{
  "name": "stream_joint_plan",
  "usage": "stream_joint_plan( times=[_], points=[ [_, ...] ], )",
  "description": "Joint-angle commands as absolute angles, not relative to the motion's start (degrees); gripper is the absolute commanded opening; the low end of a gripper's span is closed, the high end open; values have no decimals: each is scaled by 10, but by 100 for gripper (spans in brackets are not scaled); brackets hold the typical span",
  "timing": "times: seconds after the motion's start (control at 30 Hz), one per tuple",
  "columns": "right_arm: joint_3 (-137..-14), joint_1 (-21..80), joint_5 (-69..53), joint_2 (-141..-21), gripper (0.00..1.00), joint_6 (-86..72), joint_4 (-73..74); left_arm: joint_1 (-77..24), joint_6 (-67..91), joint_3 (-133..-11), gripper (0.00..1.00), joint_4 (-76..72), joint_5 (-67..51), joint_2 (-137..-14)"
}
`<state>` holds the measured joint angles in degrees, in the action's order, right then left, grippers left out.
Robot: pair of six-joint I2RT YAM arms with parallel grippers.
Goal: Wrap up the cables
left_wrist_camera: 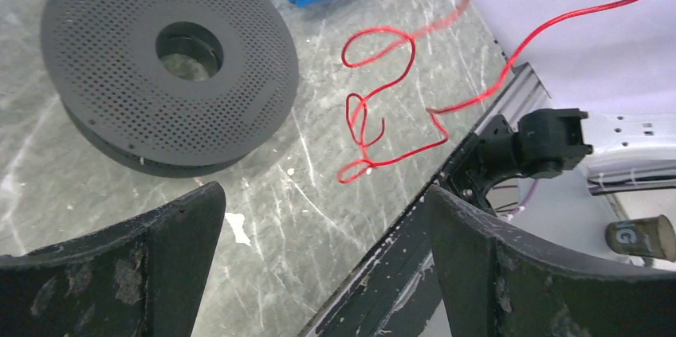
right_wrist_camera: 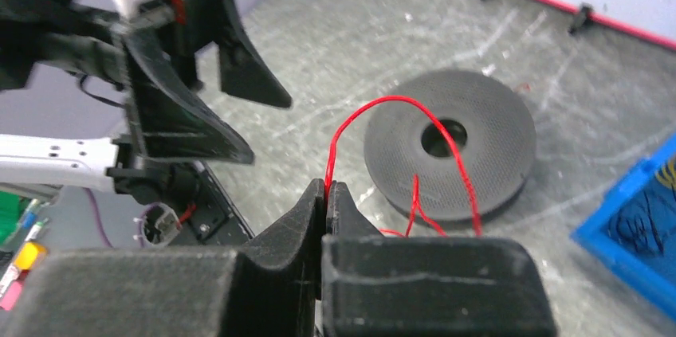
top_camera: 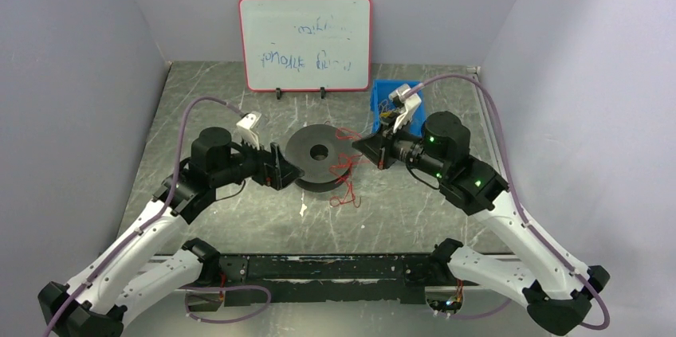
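Observation:
The cables are one thin red wire [top_camera: 344, 186] hanging in loose loops in the air right of the black perforated spool [top_camera: 317, 158]. My right gripper [right_wrist_camera: 328, 187] is shut on a strand of it just right of the spool. From the closed tips the wire [right_wrist_camera: 398, 102] arches up and runs back down in front of the spool [right_wrist_camera: 450, 142]. My left gripper [left_wrist_camera: 323, 193] stands wide open at the spool's left edge with nothing between its fingers. In its view the spool [left_wrist_camera: 169, 58] lies flat and the wire [left_wrist_camera: 383, 114] curls beside it.
A blue bin [top_camera: 396, 102] sits behind the right gripper, also at the right edge of its wrist view [right_wrist_camera: 638, 241]. A red-framed whiteboard [top_camera: 305, 42] stands at the back. A black rail [top_camera: 327, 267] runs along the near table edge. Grey walls enclose three sides.

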<state>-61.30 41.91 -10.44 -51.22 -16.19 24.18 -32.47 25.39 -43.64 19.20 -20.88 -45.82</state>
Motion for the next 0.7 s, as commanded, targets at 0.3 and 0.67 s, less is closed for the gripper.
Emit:
stream_joint_plan(
  times=[0.3, 0.67],
  points=[
    [-659, 422, -262, -497, 0, -144, 108, -327, 310, -405, 99, 90, -328, -477],
    [-666, 422, -341, -491, 0, -165, 42, -328, 330, -383, 99, 42, -345, -492]
  ],
)
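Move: The left hand is open; the red cable already hangs from the right fingers, its middle some 11 cm to the left hand's right, about level with it fore and aft and roughly 7 cm lower. The black reel lies about 12 cm ahead of the left hand, 5 cm right and 16 cm below. From the right hand, the left gripper is about 14 cm left, 1 cm back and 8 cm lower; the reel's middle is 9 cm ahead, 9 cm left and 25 cm below, the blue box 20 cm ahead, 11 cm right and 26 cm below. Keep the red cable pinched in the shut right fingers and raise them about 10 cm, easing back 5 cm and a little left, while that wrist tips up and swings counter-clockwise. Bring the left gripper, still wide open, some 3 cm right and back towards the hanging cable, turning slightly clockwise; don't close it yet. ##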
